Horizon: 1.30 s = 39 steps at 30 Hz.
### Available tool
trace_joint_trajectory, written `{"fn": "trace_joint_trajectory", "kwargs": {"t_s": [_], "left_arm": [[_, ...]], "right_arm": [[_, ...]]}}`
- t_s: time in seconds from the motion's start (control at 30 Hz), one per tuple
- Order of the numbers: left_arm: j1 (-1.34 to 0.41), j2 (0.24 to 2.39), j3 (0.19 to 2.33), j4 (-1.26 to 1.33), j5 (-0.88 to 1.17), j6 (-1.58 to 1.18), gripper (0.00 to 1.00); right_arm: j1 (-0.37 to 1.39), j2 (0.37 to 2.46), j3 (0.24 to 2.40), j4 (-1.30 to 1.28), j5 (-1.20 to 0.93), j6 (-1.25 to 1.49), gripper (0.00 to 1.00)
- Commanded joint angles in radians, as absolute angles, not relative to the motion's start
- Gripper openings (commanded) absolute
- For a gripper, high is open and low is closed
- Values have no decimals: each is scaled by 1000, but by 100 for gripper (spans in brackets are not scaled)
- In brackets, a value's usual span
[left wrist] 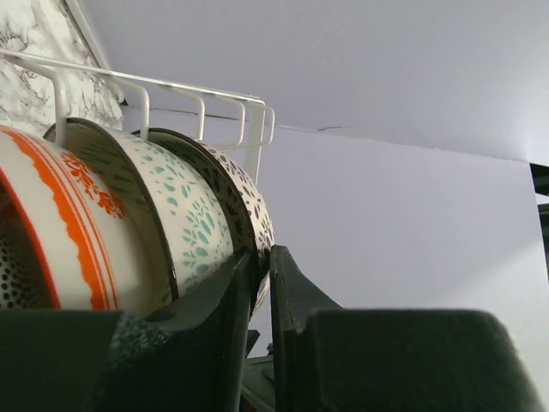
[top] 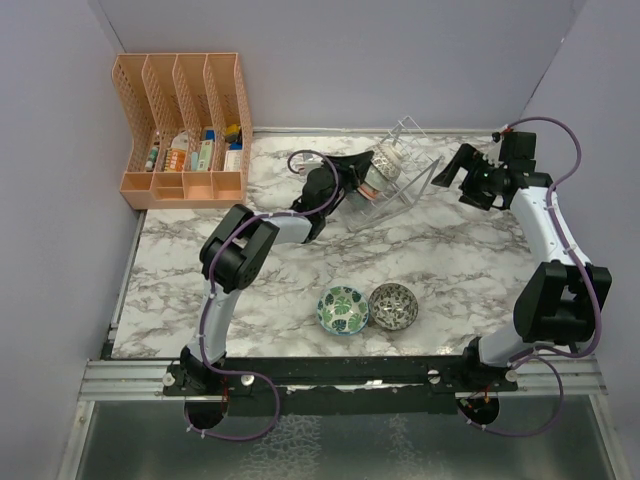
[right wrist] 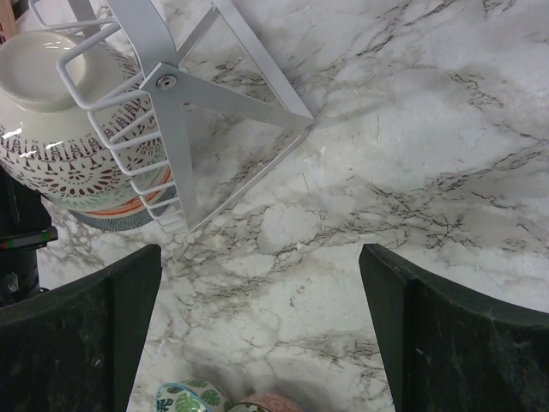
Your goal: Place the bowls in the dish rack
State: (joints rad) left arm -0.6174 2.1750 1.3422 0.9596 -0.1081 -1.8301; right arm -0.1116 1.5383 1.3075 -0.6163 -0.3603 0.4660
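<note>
The white wire dish rack (top: 400, 190) stands at the back middle of the table with four bowls on edge in its slots: a grey dotted one, an orange-banded one (left wrist: 77, 223), a teal-speckled one (left wrist: 189, 215) and a dark speckled one (left wrist: 250, 202). My left gripper (top: 366, 172) reaches into the rack. Its jaws (left wrist: 264, 257) are a narrow slit apart around the dark bowl's rim, and I cannot see whether they press on it. My right gripper (top: 452, 170) hovers wide open and holds nothing just right of the rack (right wrist: 197, 94). A teal-green leaf bowl (top: 343, 309) and a brown-grey bowl (top: 393, 306) sit side by side near the front.
An orange slotted organizer (top: 185, 130) holding small items stands at the back left corner. Purple walls close in the table on the left, back and right. The two loose bowls sit between the arm bases, the teal-green bowl (right wrist: 184, 399) showing low in the right wrist view.
</note>
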Motion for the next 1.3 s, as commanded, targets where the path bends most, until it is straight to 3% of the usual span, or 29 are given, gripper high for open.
{"fn": "trace_joint_trajectory", "kwargs": {"t_s": [0.0,1.03,1.27], "left_arm": [[-603,2109,1340,958,-83,-1821,18],[-542,1928,1379,556,107,-1618,31],[-542,1764,1395,346,209,-1284,43]], "right_arm": [[-115,1546,1298,-578,-387,463,98],[-117,1515,1280,-549,-402,483,99],[-116,1505,1298,-554,-401,486,100]]}}
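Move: My left fingers are nearly shut astride the upper rim of the brown-floral bowl in the rack; its middle is about 4 cm to the right, 1 cm ahead and 4 cm lower. The green-patterned bowl stands some 5 cm back, level sideways and 5 cm below; the orange bowl is 7 cm back, 2 cm left, 6 cm below. From my right hand the brown-floral bowl lies roughly 15 cm left, 5 cm ahead, about level. I hold my left hand almost still at the brown-floral bowl's rim while I start rolling it, left side rising, and ease the fingers wider. Then I slip them off the rim, first about 2 cm left, then up some 4 cm and finally back 3 cm, quickening as I leave; the roll reaches nearly 20 degrees and the fingers end a little under half open. ##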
